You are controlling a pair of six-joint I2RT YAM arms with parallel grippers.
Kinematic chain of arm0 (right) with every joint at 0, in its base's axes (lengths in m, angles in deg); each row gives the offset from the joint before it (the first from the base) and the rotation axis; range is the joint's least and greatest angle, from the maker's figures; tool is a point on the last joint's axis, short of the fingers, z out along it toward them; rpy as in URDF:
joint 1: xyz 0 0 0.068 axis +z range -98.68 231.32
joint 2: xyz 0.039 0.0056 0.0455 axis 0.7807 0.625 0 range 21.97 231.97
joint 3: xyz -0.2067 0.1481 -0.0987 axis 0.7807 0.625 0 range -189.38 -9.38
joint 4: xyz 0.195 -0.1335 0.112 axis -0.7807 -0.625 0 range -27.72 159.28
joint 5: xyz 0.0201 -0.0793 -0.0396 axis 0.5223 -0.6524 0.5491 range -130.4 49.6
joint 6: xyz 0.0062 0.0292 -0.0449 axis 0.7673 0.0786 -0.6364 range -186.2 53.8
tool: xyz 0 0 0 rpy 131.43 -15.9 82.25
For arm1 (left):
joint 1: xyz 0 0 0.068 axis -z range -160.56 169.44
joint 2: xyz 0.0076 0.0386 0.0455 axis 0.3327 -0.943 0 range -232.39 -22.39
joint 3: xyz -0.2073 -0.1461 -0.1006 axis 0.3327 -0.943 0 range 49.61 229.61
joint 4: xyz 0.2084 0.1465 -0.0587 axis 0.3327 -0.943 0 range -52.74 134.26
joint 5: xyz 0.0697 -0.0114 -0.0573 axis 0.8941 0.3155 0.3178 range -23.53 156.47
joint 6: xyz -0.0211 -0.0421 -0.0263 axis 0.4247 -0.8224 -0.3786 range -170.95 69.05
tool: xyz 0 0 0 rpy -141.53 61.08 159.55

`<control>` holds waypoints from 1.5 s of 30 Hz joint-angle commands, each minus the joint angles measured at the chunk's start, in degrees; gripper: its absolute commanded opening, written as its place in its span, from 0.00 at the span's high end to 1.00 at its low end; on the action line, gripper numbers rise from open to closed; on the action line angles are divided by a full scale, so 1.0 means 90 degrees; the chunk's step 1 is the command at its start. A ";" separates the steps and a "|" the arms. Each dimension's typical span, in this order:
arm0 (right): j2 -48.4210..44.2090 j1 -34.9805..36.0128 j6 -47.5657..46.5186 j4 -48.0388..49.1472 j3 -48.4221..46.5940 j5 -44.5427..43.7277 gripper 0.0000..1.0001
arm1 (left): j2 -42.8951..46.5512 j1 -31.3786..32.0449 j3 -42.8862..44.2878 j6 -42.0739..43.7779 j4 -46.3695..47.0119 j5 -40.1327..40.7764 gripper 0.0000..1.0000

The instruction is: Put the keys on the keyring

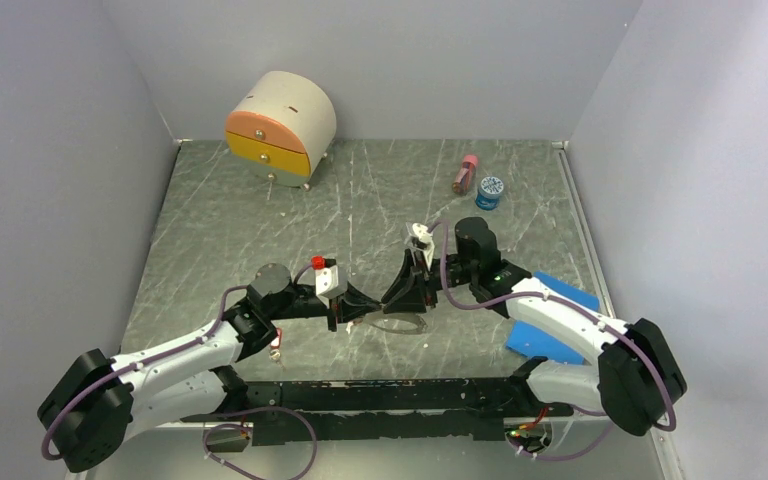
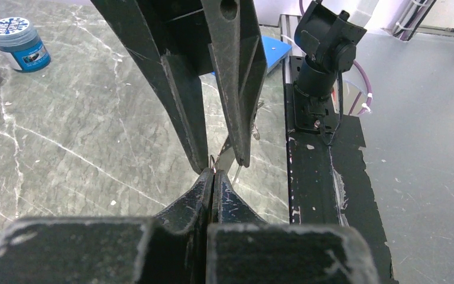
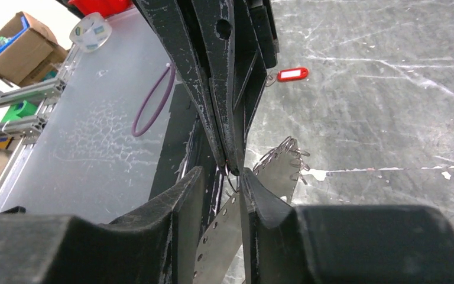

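Note:
My left gripper (image 1: 358,303) (image 2: 213,174) is shut, and a thin wire loop of the keyring (image 2: 213,160) (image 3: 229,179) pokes out of its tips. My right gripper (image 1: 407,290) (image 3: 221,174) faces it tip to tip. Its fingers (image 3: 194,180) straddle the left tips and the wire with a gap still between them. Under both hangs a flat metal plate (image 3: 236,225) with holes and small wire loops, which shows as an oval (image 1: 400,323) from above. One of the keys, with a red tag (image 3: 292,74) (image 1: 277,343), lies on the table beside the left arm.
At the back left stands a rounded drawer box (image 1: 280,125). A pink bottle (image 1: 465,174) and a blue-lidded jar (image 1: 489,191) (image 2: 20,41) stand at the back right. A blue block (image 1: 550,320) lies under the right arm. A black rail (image 1: 390,395) runs along the near edge.

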 commanded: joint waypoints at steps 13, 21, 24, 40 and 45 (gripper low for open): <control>-0.0044 0.0126 -0.0635 -0.0604 -0.0350 -0.0381 0.62 | 0.0335 -0.0023 0.0725 0.0530 -0.0892 0.0137 0.97; 0.0192 0.0338 -0.0856 -0.1041 -0.0557 -0.0585 0.72 | 0.0314 -0.0024 0.0945 0.0687 -0.1290 0.0130 0.97; 0.0155 0.0362 -0.0715 -0.0842 -0.0514 -0.0680 0.77 | 0.0242 -0.0025 0.0941 0.0671 -0.1233 0.0094 0.98; -0.0114 0.0362 -0.0467 -0.0582 -0.0349 -0.1065 1.00 | 0.0411 -0.0023 0.0880 0.0439 -0.1214 0.0412 0.77; -0.0087 0.0367 -0.0110 -0.0347 -0.0169 -0.1550 1.00 | 0.0794 -0.0094 0.0606 -0.0630 -0.0621 0.1586 0.23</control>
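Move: At the left hand's shut fingertips sits a small wire ring, about 1 cm to that hand's right and level with it. It lies some 1 cm left of the right hand, between that hand's half-open fingers. The perforated metal strip hangs about 2 cm back, 1 cm right and 4 cm below the left hand. The red key tag on the table is roughly 20 cm left, 2 cm back and 19 cm below that hand. Sinking about 2 cm with a slight leftward and forward shift, the right hand narrows its fingers, reopens them a little, then shuts them on the metal strip by the small ring, tilting some 5 degrees. The left keeps its pinch until the right has shut, then opens wide and lets go, rising about 2 cm and easing forward. ##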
